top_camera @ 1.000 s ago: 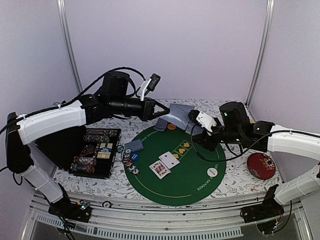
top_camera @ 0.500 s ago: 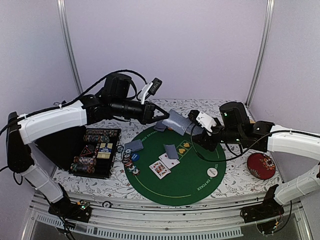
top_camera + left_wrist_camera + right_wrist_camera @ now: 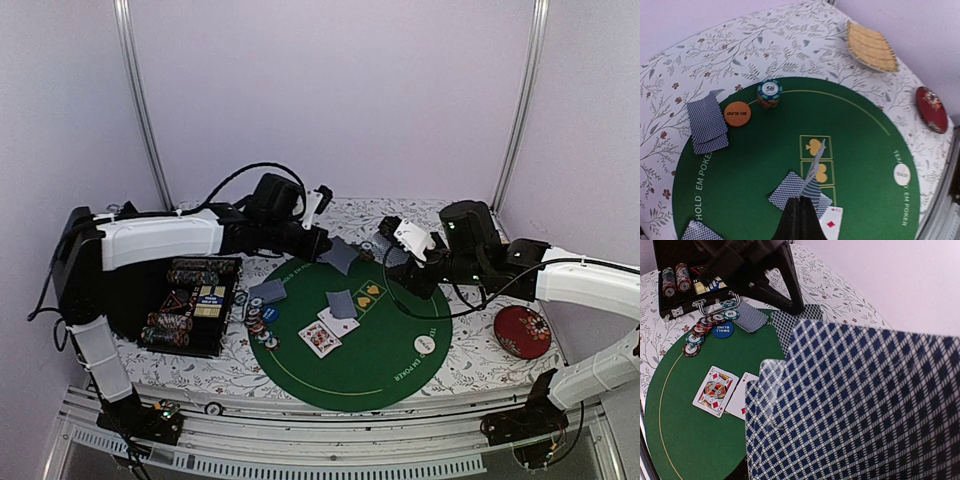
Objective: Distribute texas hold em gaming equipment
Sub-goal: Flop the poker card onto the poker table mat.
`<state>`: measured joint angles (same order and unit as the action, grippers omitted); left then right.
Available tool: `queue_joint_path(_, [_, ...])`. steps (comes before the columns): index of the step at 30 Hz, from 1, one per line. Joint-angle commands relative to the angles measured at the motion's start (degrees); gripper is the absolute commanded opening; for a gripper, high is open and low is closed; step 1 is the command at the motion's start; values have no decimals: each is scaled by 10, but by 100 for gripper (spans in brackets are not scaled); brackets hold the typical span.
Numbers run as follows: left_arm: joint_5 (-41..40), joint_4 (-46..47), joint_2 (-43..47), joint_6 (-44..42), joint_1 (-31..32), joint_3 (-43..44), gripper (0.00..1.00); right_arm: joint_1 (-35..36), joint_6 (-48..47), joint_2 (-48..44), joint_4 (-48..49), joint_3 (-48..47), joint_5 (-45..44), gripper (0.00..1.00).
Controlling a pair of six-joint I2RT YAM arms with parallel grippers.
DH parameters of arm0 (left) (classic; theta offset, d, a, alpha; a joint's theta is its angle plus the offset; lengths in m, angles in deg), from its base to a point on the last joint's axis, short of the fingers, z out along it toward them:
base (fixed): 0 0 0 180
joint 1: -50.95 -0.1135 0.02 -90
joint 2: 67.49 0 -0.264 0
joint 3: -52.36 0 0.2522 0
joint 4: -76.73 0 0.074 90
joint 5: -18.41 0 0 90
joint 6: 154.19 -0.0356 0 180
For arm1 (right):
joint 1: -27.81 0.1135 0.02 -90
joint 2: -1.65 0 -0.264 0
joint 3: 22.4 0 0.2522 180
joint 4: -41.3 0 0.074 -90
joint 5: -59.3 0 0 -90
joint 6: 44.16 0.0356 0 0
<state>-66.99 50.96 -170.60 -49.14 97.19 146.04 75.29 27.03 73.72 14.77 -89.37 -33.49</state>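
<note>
My left gripper (image 3: 328, 246) is shut on one grey-blue-backed playing card (image 3: 341, 256), held above the far rim of the green mat; in the left wrist view the card (image 3: 814, 167) shows edge-on from the black fingertips (image 3: 796, 210). My right gripper (image 3: 392, 250) holds the rest of the deck (image 3: 373, 246), whose backs (image 3: 855, 405) fill the right wrist view and hide the fingers. Several face-down cards (image 3: 342, 302) and two face-up cards (image 3: 328, 330) lie on the mat. Chips (image 3: 258, 322), a blue disc (image 3: 270, 313), a white disc (image 3: 425, 344) and an orange disc (image 3: 737, 113) lie on it too.
The round green mat (image 3: 385, 365) covers the middle of the flowered table. A black case of chips (image 3: 195, 300) stands open at the left. A red dish (image 3: 522, 330) sits at the right. A yellow ribbed dish (image 3: 871, 47) lies beyond the mat.
A face-down card came to lie on the mat beside the face-up pair. The left arm then moved lower with another card. The right arm barely moved.
</note>
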Motion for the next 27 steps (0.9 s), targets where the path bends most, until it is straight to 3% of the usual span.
queue_joint_path(1, [-69, -39, -51, -24, 3, 41, 0, -8, 15, -11, -16, -13, -18, 44])
queue_joint_path(7, [-134, -38, -67, -31, 1, 28, 0, -9, 18, -17, -12, -5, -8, 44])
queue_joint_path(17, [-380, -89, -126, -114, 28, 60, 0, -9, 15, -11, -9, -7, 3, 44])
queue_joint_path(23, [-415, -98, -166, -144, 59, 68, 0, -8, 16, -8, -8, -7, 7, 44])
queue_joint_path(27, [-484, -103, -198, -176, 81, 81, 0, -9, 18, -8, -8, -9, 10, 44])
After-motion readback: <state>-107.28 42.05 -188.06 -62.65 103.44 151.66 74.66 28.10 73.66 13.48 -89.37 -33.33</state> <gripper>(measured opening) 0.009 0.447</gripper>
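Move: My left hand, with a card in its shut fingers, is making for the open green mat about 4 cm ahead and 5 cm to its left, some 18 cm below. At table height, a face-down card lies about 4 cm right and 1 cm ahead of this hand, the king 9 cm back and 1 cm left, the left card stack 3 cm ahead and 13 cm left. From my right hand that open spot is about 6 cm ahead, 18 cm left and 20 cm down. I keep the card pinched in my left fingers and lower it towards the open mat between the left stack and the face-down card, about 12 cm in all: first down, then across to my left and forward some 5 cm, then down again, easing slightly back. All the while I roll the wrist, its left side rising some 45 degrees. My right hand holds the deck still. ##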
